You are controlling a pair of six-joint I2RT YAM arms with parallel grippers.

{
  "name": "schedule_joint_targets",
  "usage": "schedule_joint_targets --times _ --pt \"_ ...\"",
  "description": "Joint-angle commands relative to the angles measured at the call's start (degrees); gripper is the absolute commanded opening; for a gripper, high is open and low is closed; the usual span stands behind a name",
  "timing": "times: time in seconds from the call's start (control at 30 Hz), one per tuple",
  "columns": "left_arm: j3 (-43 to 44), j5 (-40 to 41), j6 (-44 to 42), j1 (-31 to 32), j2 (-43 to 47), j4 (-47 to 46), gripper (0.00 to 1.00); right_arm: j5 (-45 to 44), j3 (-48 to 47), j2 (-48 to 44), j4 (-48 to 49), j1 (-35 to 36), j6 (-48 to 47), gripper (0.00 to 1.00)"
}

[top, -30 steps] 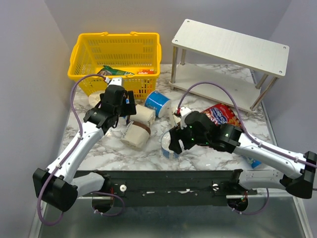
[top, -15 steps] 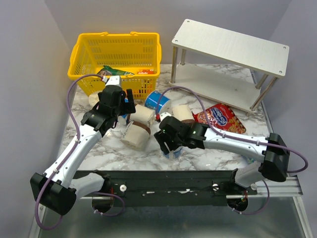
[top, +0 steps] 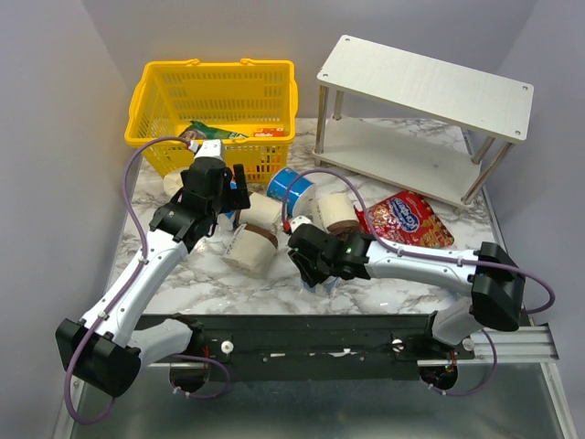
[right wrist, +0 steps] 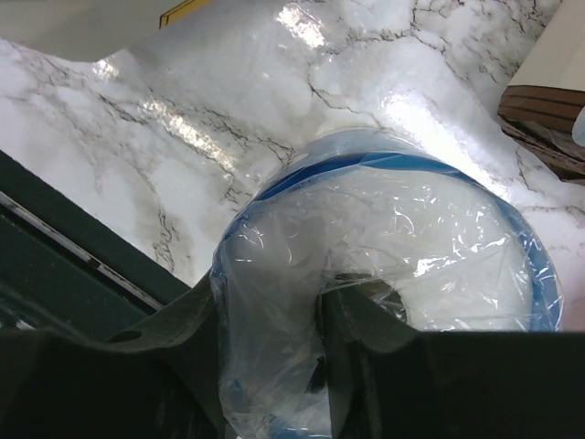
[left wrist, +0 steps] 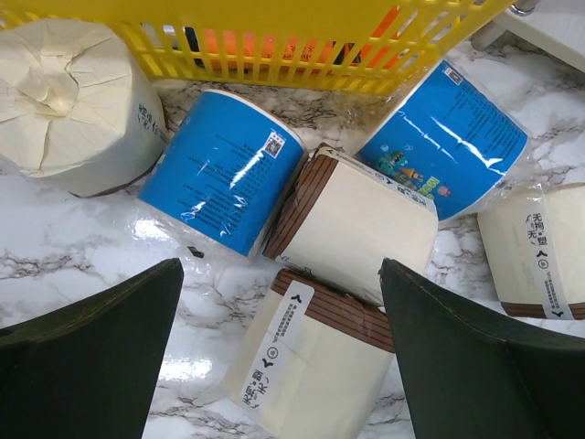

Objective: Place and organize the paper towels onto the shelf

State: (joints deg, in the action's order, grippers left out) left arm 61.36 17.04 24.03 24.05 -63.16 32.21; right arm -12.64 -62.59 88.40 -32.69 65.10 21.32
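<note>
My right gripper (right wrist: pixel 274 311) is shut on a blue-wrapped paper towel roll (right wrist: pixel 393 229): one finger is in its core hole, the other outside its wall. From above, this roll (top: pixel 326 283) sits under the right gripper (top: pixel 315 271) on the marble. My left gripper (left wrist: pixel 283 366) is open, hovering over a cream roll with a brown band (left wrist: pixel 320 384). Beyond it lie another cream roll (left wrist: pixel 356 224) and two blue-wrapped rolls (left wrist: pixel 219 169) (left wrist: pixel 452 137). The white two-tier shelf (top: pixel 425 87) stands at the back right, with nothing showing on it.
A yellow basket (top: pixel 215 101) with packets in it stands at the back left. A cream roll (left wrist: pixel 69 105) rests against its front. A red snack bag (top: pixel 402 219) lies in front of the shelf, next to a cream roll (top: pixel 336 210).
The right arm swung left and forward, and its jaws closed on the blue-wrapped roll's wall. The left arm has barely moved and stayed open.
</note>
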Motion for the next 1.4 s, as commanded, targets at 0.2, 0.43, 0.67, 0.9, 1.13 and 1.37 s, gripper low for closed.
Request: schedule_joint_targets --times 0.2,0.43,0.67,0.9,1.13,1.37 --pt "-0.5 1.1 0.4 -0.2 0.6 -1.4 0.99 4.7 -9.6 -13.3 -19.2 0.5 -14.4 0.3" --pt "-0.7 1.3 0.4 -0.1 0.9 -1.4 0.99 -4.4 -19.2 -19.9 -24.9 0.4 -40.8 0.29" --pt "-0.8 0.3 0.5 -0.1 0.6 -1.6 0.99 5.5 -36.6 -17.8 -23.6 -21.7 -61.5 0.27" --pt "-0.8 0.1 0.4 0.3 0.1 -1.7 0.99 12.4 -55.2 -7.3 -25.9 -38.1 -68.2 0.29" --pt "-0.9 0.0 0.4 0.7 -0.6 -1.6 0.99 6.8 -61.6 -1.9 -25.8 -45.8 -69.6 0.3" --pt "-0.6 -0.6 0.5 0.8 -1.0 -1.6 0.99 5.6 -63.6 -0.5 -27.3 -50.6 -69.0 0.32"
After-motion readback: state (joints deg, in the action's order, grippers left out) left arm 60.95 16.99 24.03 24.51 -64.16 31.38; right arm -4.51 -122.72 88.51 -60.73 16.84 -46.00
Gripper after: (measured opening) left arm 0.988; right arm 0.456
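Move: The blue paper towel roll stands upright, its wall already pinched in the right fingers; it goes to the shelf's top deck, whose middle lies about 30 cm ahead, 20 cm to the right and 18 cm above this hand. A beige roll lies about 15 cm ahead and 6 cm to the right, the red packet 12 cm ahead and 23 cm right. From the idle left hand, the deck's middle is roughly 17 cm ahead, 40 cm right and slightly higher. The blue roll, still pinched by its wall, is lifted off the table by the right hand, first mostly straight up with a slight draw back, then forward and to the right while still climbing, up to the shelf's top deck. The hand ends some 34 cm higher and about 30 cm away across the table, the wrist tipping the fingers up by some 40 degrees, and sinks slightly at the very end. ##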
